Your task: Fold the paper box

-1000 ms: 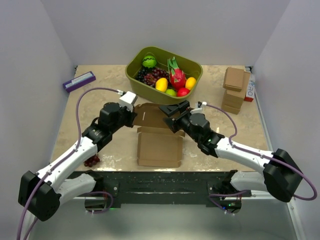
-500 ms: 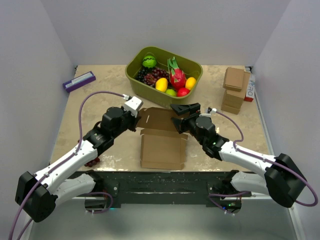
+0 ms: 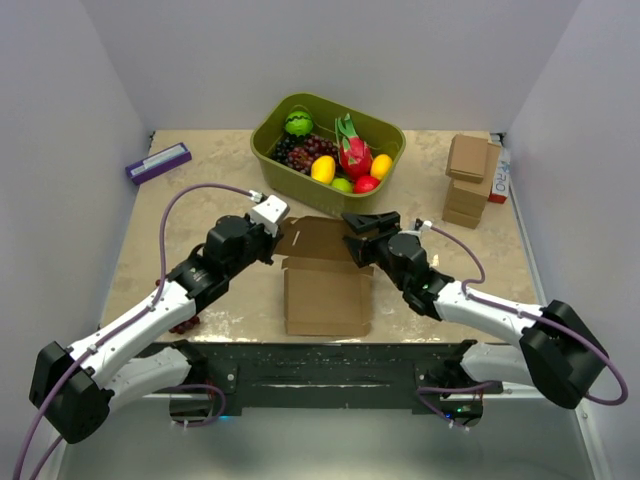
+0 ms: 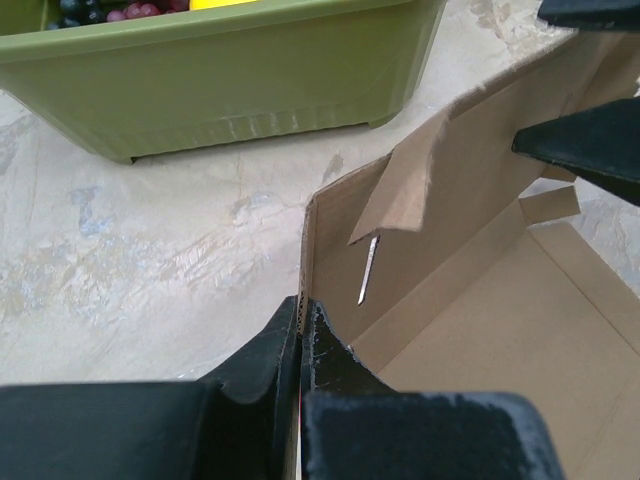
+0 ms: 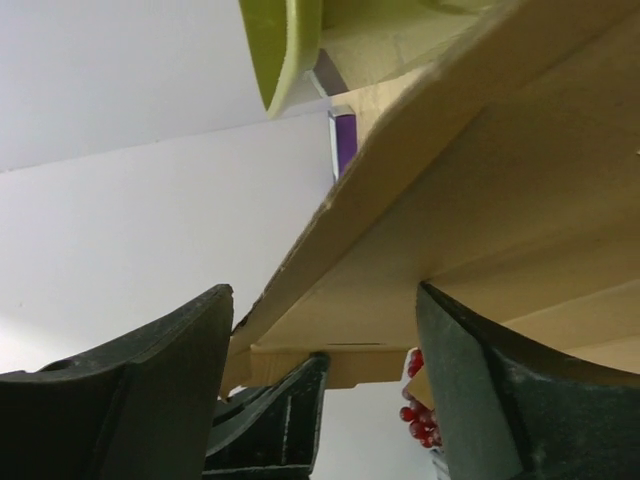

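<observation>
The paper box (image 3: 323, 297) lies open in the middle of the table, a brown cardboard mailer with its back panel (image 3: 314, 237) tilted up. My left gripper (image 3: 273, 240) is shut on the box's left side wall; in the left wrist view the gripper (image 4: 302, 312) pinches that thin cardboard edge (image 4: 307, 250). My right gripper (image 3: 358, 236) stands open at the back panel's right end. In the right wrist view that gripper (image 5: 325, 335) has its fingers wide apart, with the slanting panel (image 5: 480, 190) passing between them.
A green bin (image 3: 266, 152) of toy fruit stands just behind the box. A stack of small cardboard boxes (image 3: 468, 180) is at the back right, a purple box (image 3: 158, 162) at the back left. Red grapes (image 3: 184, 322) lie by the left arm.
Both arms have shifted right, and the box has slid a little to the right with them. The right gripper's fingers now straddle the raised back panel and have narrowed slightly.
</observation>
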`<action>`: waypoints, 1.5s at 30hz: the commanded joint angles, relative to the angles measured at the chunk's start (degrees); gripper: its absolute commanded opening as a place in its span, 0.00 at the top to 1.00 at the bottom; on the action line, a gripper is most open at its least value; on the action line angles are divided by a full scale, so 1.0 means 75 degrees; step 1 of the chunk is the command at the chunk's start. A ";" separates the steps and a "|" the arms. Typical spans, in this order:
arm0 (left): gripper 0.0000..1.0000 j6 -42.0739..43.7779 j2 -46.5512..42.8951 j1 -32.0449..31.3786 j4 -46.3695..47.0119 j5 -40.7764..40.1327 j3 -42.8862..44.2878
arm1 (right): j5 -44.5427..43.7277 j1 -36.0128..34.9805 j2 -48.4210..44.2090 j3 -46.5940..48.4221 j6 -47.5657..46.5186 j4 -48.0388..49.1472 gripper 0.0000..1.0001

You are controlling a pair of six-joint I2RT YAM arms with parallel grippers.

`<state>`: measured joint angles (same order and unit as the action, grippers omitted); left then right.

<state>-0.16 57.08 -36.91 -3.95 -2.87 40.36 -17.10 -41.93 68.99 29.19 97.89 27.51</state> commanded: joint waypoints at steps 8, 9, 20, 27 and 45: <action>1.00 0.0080 0.0065 -0.0071 0.0303 -0.0180 0.0080 | -0.0274 0.0036 0.0422 0.0092 0.0003 0.0317 0.55; 1.00 -0.0128 0.0065 -0.0071 0.0303 -0.0156 0.0080 | -0.0274 0.0025 0.0503 0.0081 0.0003 0.0305 0.56; 1.00 -0.0224 0.0112 -0.0083 0.0269 0.0336 -0.0002 | -0.0391 0.0025 0.1371 0.0022 0.0050 0.1148 0.76; 0.93 -0.1067 0.0124 -0.0153 -0.0001 0.0313 0.0056 | -0.0216 0.0048 0.1840 -0.0083 0.0050 0.1769 1.00; 0.31 -0.2580 -0.0451 -0.0153 0.0409 0.0300 -0.0869 | -0.0040 0.0036 0.1548 -0.0938 -0.0852 0.3047 1.00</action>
<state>-17.43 52.36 -37.69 -5.82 -2.52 35.09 -16.71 -41.47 82.26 24.21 95.02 47.37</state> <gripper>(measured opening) 0.696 0.014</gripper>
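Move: The left hand still pinches the left end of the box's raised panel. The right hand's open fingers already straddle that panel's upper edge; the spot to grip is about 2 cm ahead, 2 cm to its left and 2 cm lower, some 5 cm ahead and 15 cm right of the left hand. From the right hand the box's lower panel lies about 10 cm back, 5 cm left and 13 cm down; the green bin is roughly 22 cm ahead, 5 cm left and 13 cm below. The right fingers close and pinch the raised panel's upper edge while that hand eases about 2 cm each forward, left and down. Just as they shut, the left fingers open and let go of the panel's left end, that hand drawing back some 3 cm and sinking 2 cm as it tilts by about 15 degrees. Still gripping, the right hand then lowers another 2 to 3 cm and slips back about a centimetre. ##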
